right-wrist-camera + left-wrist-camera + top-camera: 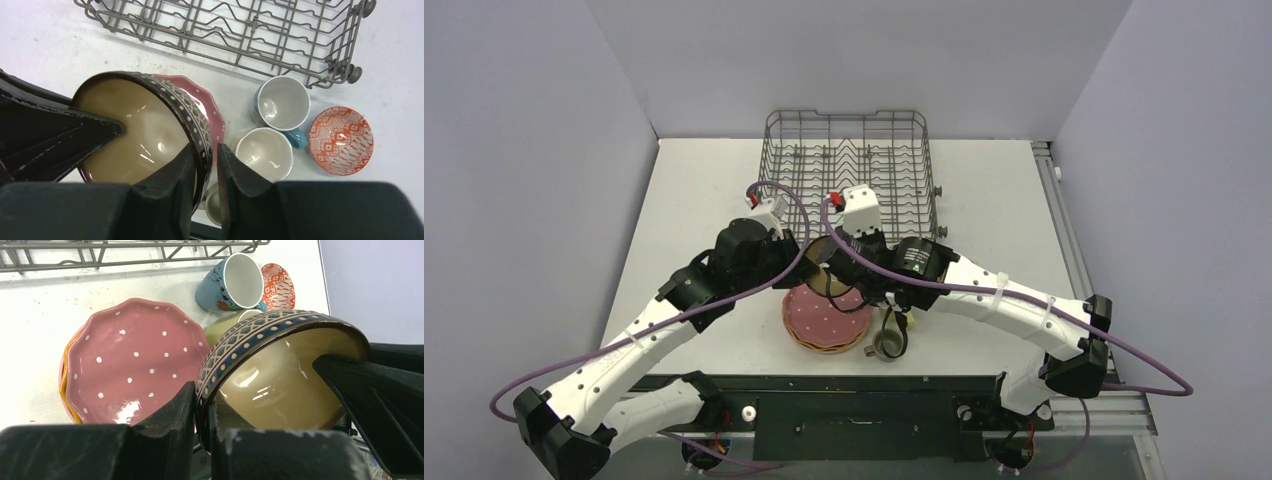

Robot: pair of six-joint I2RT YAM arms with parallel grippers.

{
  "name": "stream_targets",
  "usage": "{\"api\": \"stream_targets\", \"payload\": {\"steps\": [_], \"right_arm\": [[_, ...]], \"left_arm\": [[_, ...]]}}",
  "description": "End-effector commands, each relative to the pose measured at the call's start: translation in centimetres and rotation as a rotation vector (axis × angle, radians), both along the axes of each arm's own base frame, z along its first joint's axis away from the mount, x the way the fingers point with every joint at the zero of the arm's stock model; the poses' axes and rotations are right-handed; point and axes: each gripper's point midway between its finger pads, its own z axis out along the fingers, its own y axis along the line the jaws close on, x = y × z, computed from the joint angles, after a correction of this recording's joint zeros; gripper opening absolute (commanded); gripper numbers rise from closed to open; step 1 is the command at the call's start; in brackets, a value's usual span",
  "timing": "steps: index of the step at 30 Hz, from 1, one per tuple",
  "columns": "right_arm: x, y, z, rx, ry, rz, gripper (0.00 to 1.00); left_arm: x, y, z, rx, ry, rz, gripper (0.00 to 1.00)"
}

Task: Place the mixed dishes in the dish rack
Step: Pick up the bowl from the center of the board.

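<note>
The dark brown bowl (280, 380) with a patterned band and tan inside hangs tilted above the pink dotted plate (130, 360). My left gripper (202, 397) is shut on its rim, one finger inside and one outside. On the opposite rim my right gripper (205, 149) straddles the bowl (140, 135); its inner finger lies against the wall, while a thin gap shows at the outer finger. The dish rack (849, 165) stands just beyond, with no dishes showing in it. A blue mug (282, 102), a pale mug (264, 152) and a red-patterned bowl (341, 140) sit on the table.
The pink plate (827, 318) tops a stack with an orange plate (67, 390) beneath. A small grey mug (889, 343) stands near the table's front edge. Both arms cross in front of the rack's near side. Grey walls close in the table.
</note>
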Motion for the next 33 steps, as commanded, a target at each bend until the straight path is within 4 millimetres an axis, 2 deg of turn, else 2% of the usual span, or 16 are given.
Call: {"api": "stream_targets", "payload": {"steps": [1, 5, 8, 9, 11, 14, 21, 22, 25, 26, 27, 30, 33], "right_arm": [[0.6, 0.2, 2.8, 0.092, -0.056, -0.023, 0.23], [0.2, -0.3, 2.1, 0.087, -0.036, -0.005, 0.38], [0.0, -0.6, 2.2, 0.142, -0.014, 0.022, 0.42], [0.2, -0.9, 1.6, 0.141, -0.002, 0.019, 0.43], [0.3, -1.1, 2.2, 0.211, 0.011, 0.037, 0.45], [-0.1, -0.6, 2.2, 0.299, 0.063, 0.099, 0.48], [-0.7, -0.4, 3.0, 0.453, 0.085, 0.183, 0.68], [-1.0, -0.2, 2.6, 0.458, 0.098, 0.198, 0.7], [-1.4, 0.1, 3.4, 0.529, 0.103, 0.235, 0.78], [-1.4, 0.0, 2.9, 0.534, 0.112, 0.232, 0.8], [-1.6, 0.3, 3.4, 0.569, 0.115, 0.251, 0.8], [-2.0, 0.6, 3.2, 0.616, 0.139, 0.27, 0.82], [-2.8, 1.7, 4.1, 0.702, 0.153, 0.323, 0.82]], "left_arm": [[-0.1, -0.8, 3.2, -0.092, -0.074, -0.044, 0.0], [0.1, -0.4, 3.0, -0.103, -0.064, -0.045, 0.0], [0.3, -0.1, 3.0, -0.126, -0.061, -0.049, 0.0], [0.4, 0.1, 2.7, -0.132, -0.05, -0.05, 0.0], [0.7, 0.5, 2.7, -0.151, -0.048, -0.052, 0.0], [0.9, 1.1, 2.6, -0.175, -0.044, -0.059, 0.0], [0.8, 1.8, 2.4, -0.193, -0.043, -0.074, 0.0], [0.7, 1.8, 2.3, -0.197, -0.04, -0.081, 0.0], [0.4, 1.9, 2.5, -0.212, -0.047, -0.094, 0.0], [0.2, 1.8, 2.4, -0.218, -0.044, -0.103, 0.0], [0.1, 1.8, 2.7, -0.228, -0.052, -0.107, 0.0], [-0.4, 1.6, 3.1, -0.25, -0.059, -0.131, 0.0], [-1.0, 1.3, 3.7, -0.28, -0.068, -0.16, 0.0]]}}
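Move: The bowl is held on edge between my two hands. Its middle lies about 5 cm to the right and 2 cm ahead of my left hand, and about 4 cm to the left and 1 cm ahead of my right. From my left hand, the pink plates are some 15 cm below, about 4 cm back and 2 cm to the right. The green mug stands some 18 cm to its right and 2 cm back, and the dish rack's middle is about 28 cm ahead and 7 cm to the right. I open my right fingers wide and let go of the bowl's rim, then lift and draw that hand back, about 2 cm each way, rolling it some 30 degrees so its left side rises. My left hand keeps its pinch on the opposite rim and carries the bowl about 3 cm left and slightly down, over the plates, away from the opened fingers. ##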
